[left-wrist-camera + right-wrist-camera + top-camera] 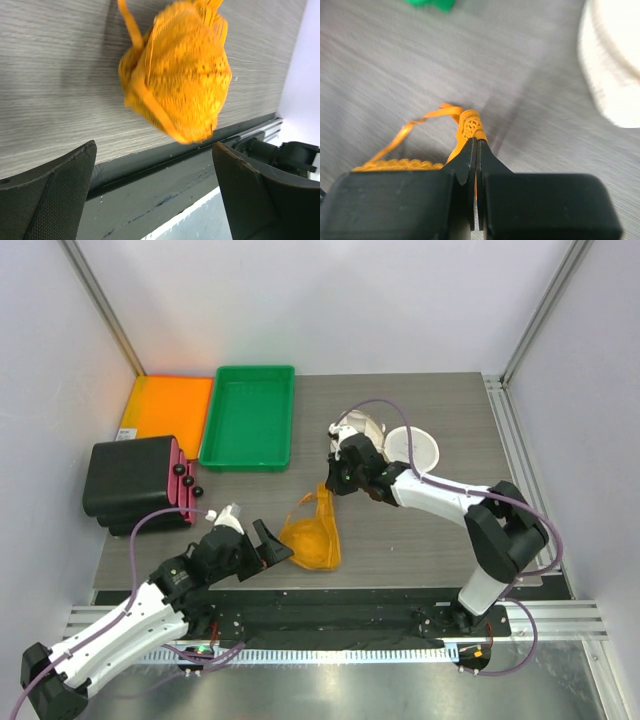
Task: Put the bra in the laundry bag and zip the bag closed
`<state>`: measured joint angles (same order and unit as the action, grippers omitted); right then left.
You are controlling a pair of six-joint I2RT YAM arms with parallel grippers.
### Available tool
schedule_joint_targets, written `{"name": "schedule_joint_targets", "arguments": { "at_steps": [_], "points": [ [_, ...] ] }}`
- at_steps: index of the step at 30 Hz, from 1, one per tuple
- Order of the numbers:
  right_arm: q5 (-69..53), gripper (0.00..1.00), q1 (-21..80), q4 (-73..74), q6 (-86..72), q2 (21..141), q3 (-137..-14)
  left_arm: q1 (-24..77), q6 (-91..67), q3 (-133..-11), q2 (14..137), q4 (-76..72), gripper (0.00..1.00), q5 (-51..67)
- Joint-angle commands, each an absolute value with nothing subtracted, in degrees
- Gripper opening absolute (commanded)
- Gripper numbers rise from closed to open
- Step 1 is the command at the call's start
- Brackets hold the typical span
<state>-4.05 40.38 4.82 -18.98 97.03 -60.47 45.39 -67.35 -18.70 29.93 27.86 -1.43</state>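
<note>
The bra [312,535], orange-yellow lace, lies bunched near the table's front edge. My right gripper [330,480] is shut on its upper lace edge; in the right wrist view the fingertips [470,150] pinch the bra [470,124], and a thin strap trails left. My left gripper [276,545] stands open just left of the bra, apart from it. The left wrist view shows the bra [177,75] beyond the left gripper [154,150], with nothing between the fingers. The laundry bag [405,447], cream-white and round, lies behind the right gripper and shows as a white blur [615,60].
A green tray [248,417] and a flat orange tray [165,403] sit at the back left. A black box [130,478] with dark red parts and black knobs stands at the left edge. The table's front rail [165,190] runs right below the bra.
</note>
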Motion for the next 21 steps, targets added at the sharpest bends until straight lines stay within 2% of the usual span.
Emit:
{"name": "schedule_joint_targets", "arguments": {
  "at_steps": [1,9,14,16,18,21],
  "points": [
    [4.3,0.01,40.7,3.8,-17.2,91.3,-60.6,45.6,-68.6,-17.2,28.7,21.9,1.00,-0.3],
    [4.2,0.01,40.7,5.2,-16.2,84.5,-58.0,45.6,-68.1,-17.3,37.9,8.4,0.97,2.5],
    [1.8,0.01,41.0,6.0,-16.4,80.7,-55.0,45.6,-67.7,-18.5,47.5,2.7,0.86,1.6],
    [-1.2,0.01,41.8,6.0,-16.8,79.8,-54.9,45.6,-67.1,-19.1,50.3,1.6,0.75,0.8],
    [-1.9,0.01,43.1,6.9,-17.4,79.8,-55.9,45.5,-67.1,-19.4,50.9,0.8,0.71,0.5],
    [-1.0,0.01,46.7,9.0,-19.1,80.2,-57.7,45.5,-66.9,-18.9,50.2,0.3,0.71,-1.6]
  ]
}}
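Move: The bra hangs by its strap end in the shut right gripper; its cups lie about 15 cm back, 4 cm to the left and 5 cm below that hand. From the open left gripper the cups are roughly 8 cm to the right, 3 cm ahead and 5 cm lower. The laundry bag stands some 15 cm ahead and 6 cm right of the right hand, its white lid about 14 cm ahead and 18 cm right; both are lower. Keep the strap end pinched in the right gripper and raise it about 6 cm, first easing slightly forward and right, then drawing back some 4 cm while the fingers tip up a little. Meanwhile bring the open left gripper rightward about 4 cm, also forward and down, to the left side of the cups, beginning to narrow its fingers but leaving them well open. ##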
